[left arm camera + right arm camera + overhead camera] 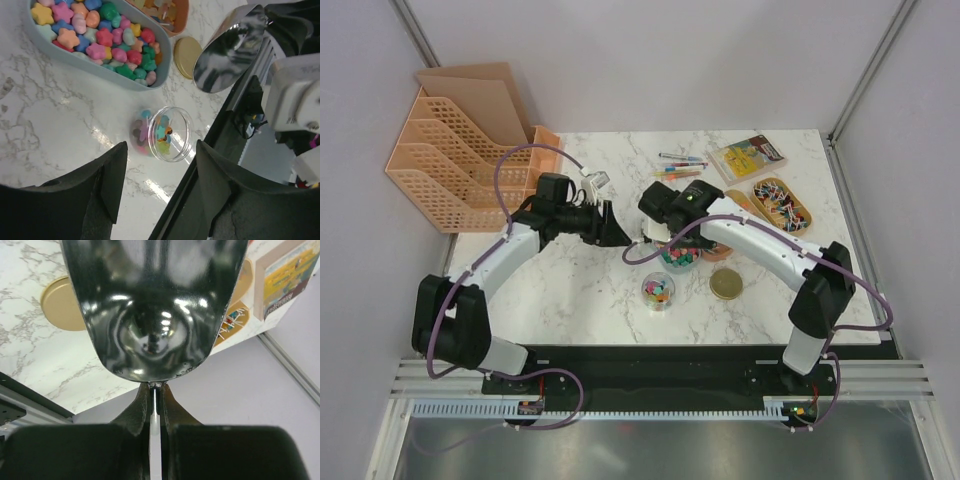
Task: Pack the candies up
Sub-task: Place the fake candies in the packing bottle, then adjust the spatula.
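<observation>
The candies (107, 37), star-shaped and in many colours, fill a pale blue oval tray (50, 50), which also shows in the top view (678, 257). A small clear jar (167, 132) holding a few candies stands on the table in front of it (658, 291). My right gripper (155, 390) is shut on the thin handle of a shiny metal scoop (150, 305), held above the table near the tray (227, 52). No candy shows on the scoop. My left gripper (160, 185) is open and empty, hovering just left of the jar.
A flat gold lid (726, 286) lies right of the jar. A wooden tray of lollipops (782, 203), a yellow box (748, 157) and coloured pens (680, 165) sit at the back right. An orange file rack (460, 160) stands at the back left.
</observation>
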Motion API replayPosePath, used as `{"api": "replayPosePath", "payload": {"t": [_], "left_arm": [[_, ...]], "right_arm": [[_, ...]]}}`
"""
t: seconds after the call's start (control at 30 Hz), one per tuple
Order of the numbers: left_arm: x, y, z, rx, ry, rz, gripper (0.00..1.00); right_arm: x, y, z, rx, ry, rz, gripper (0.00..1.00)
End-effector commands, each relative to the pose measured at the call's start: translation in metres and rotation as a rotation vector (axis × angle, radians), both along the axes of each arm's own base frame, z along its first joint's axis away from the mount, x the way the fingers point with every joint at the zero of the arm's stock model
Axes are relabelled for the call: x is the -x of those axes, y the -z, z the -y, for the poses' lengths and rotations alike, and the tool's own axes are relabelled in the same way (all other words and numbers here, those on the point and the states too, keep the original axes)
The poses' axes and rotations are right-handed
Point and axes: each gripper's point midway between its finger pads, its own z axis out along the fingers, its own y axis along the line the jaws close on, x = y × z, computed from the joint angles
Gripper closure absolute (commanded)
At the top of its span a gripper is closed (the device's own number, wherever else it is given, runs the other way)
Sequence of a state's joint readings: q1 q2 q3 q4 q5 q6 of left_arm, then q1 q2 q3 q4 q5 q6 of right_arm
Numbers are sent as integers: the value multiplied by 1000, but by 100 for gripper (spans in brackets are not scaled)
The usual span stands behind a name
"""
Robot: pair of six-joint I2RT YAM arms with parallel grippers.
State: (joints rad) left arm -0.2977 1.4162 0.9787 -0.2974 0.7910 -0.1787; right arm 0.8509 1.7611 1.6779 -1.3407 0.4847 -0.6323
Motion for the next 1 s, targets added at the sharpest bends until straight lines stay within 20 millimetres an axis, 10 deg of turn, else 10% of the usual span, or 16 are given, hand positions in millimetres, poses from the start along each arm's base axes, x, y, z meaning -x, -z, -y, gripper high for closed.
{"api": "replayPosePath", "payload": {"t": [0.0, 0.77, 0.9, 0.97], "left_arm": [[3, -30, 20, 151, 84, -70, 36], [-34, -1, 29, 105, 35, -136, 40], [-28, -3, 36, 145, 92, -155, 92], [-23, -9, 39, 185, 135, -155, 98]], "right_arm": [[15, 4, -11, -40, 2, -71, 100], [33, -46, -77, -282, -160, -53, 100], [32, -59, -78, -326, -161, -16, 100], [31, -59, -76, -324, -158, -10, 100]]}}
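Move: The steel scoop, already held by its handle in the right hand, has its blade about 10 cm to the left hand's right, level fore and aft and some 3 cm lower; that blade lies roughly 9 cm to the right hand's left, at about its height. From the left hand, the packing bottle stands on the table 9 cm right and 10 cm back, 12 cm below; the blue candy tray is 13 cm right, 2 cm ahead and 15 cm down. The scoop is carried left by the right hand about 7 cm towards the left gripper, dipping a little, then rising some 3 cm as its left side tips up and it eases back slightly. The left hand, open, edges about 3 cm right to meet it, tips down roughly 10 degrees and at the last shuts its fingers, pinching the blade's rim. ##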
